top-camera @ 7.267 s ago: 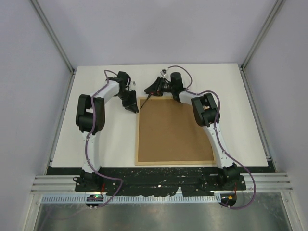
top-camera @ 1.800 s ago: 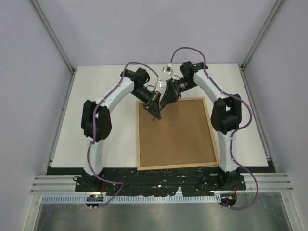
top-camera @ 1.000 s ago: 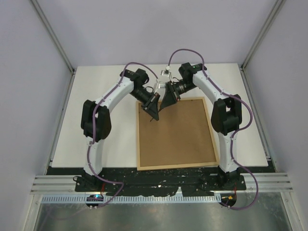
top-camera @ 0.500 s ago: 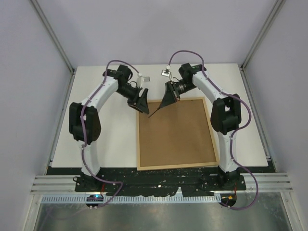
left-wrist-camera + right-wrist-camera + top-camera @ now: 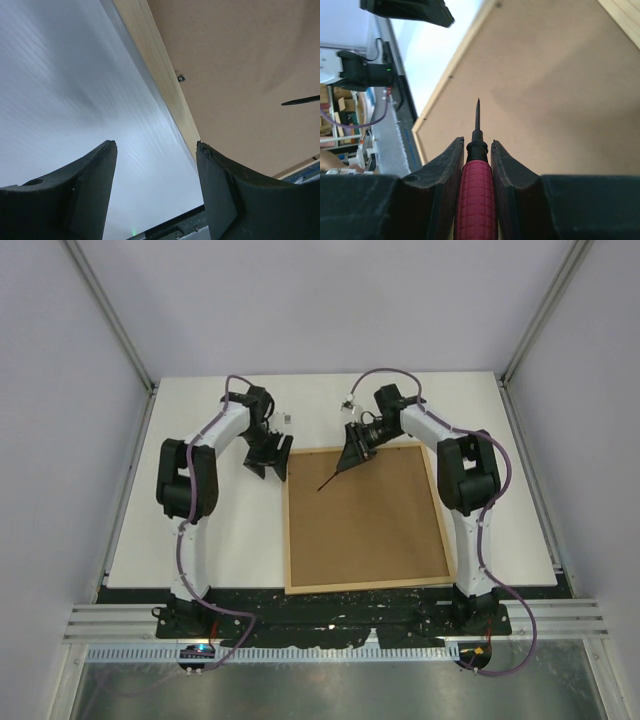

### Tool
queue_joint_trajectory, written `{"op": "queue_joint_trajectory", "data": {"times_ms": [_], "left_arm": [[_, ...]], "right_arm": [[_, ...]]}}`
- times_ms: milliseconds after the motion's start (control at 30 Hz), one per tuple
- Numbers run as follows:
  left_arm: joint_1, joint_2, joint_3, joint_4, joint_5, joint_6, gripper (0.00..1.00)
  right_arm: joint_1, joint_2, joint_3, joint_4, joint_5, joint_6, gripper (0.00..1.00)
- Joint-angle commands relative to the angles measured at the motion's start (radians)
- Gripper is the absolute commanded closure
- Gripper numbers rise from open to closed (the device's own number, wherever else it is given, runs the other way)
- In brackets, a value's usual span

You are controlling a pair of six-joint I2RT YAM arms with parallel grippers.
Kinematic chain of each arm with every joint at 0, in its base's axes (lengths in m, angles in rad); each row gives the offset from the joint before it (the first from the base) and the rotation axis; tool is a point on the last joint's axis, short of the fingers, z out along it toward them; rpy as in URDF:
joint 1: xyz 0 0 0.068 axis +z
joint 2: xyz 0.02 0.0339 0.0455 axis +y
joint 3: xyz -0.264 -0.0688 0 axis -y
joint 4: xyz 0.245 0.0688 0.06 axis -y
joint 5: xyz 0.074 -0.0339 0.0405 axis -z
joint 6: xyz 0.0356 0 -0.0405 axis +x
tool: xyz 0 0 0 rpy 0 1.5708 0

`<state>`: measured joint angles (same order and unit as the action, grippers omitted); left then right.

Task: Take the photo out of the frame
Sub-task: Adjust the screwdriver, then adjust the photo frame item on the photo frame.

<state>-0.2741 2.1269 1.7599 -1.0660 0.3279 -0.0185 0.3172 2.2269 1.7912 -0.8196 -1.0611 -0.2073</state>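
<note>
The frame [image 5: 365,520] lies face down on the white table [image 5: 200,520], with its brown back panel up and a light-wood rim around it. The photo is hidden under that panel. My right gripper [image 5: 350,458] hangs over the frame's far edge, shut on a red-handled screwdriver [image 5: 476,200]. The screwdriver's thin black tip [image 5: 322,486] points down-left over the panel [image 5: 555,90]. My left gripper [image 5: 268,466] stands open and empty over the table, just left of the frame's far left corner. In the left wrist view its fingers [image 5: 90,190] straddle bare table beside the wooden rim [image 5: 165,95].
A small metal tab [image 5: 181,77] sits at the inner edge of the frame's rim. The arm bases are bolted to a black rail [image 5: 330,605] at the near edge of the table. Grey enclosure walls [image 5: 60,440] close in both sides and the back.
The left gripper has opened and drawn back to the left, off the frame and away from the right gripper. The right gripper still holds the screwdriver and has shifted a little.
</note>
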Motion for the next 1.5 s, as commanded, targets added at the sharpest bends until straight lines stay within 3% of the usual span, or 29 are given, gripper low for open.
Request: {"op": "queue_joint_trajectory", "data": {"times_ms": [0,367,833,1300,1467], "left_arm": [[-0.007,0.067,0.102,-0.015,-0.03,-0.05,0.32],[-0.02,0.192,0.237,-0.054,0.033,-0.09,0.35],[-0.074,0.229,0.273,-0.069,-0.096,-0.109,0.58],[-0.073,0.231,0.274,-0.052,-0.089,-0.162,0.57],[-0.073,0.232,0.279,-0.057,-0.096,-0.175,0.61]], "right_arm": [[-0.007,-0.101,-0.075,0.12,0.116,0.033,0.92],[-0.006,-0.18,-0.257,0.146,0.199,-0.033,0.92],[0.034,-0.265,-0.365,0.209,0.17,-0.01,0.92],[0.138,-0.248,-0.418,0.132,0.174,-0.101,0.92],[0.161,-0.251,-0.424,0.117,0.159,-0.109,0.92]]}}
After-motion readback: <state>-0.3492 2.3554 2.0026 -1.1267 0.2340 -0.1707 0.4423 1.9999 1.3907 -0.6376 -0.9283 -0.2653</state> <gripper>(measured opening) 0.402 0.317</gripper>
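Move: The frame's left rail, where the left gripper will straddle it, lies about 2 cm ahead, 3 cm right and 4 cm below that hand; the frame's far-left corner is some 5 cm farther out along the rail. From the right hand, which holds the screwdriver, the middle tab on the left rail is about 10 cm back, 13 cm left and 8 cm down; the left gripper's rail spot is 1 cm ahead and 12 cm left. Sink the right hand about 3 cm first, still gripping the screwdriver and tipping its point slightly lower, then draw it back some 8 cm over the backing board until the tip comes close to the board, level with the middle tab. Meanwhile bring the left gripper down, right and a little forward over the left rail, partly closing so its fingers straddle the wood. ##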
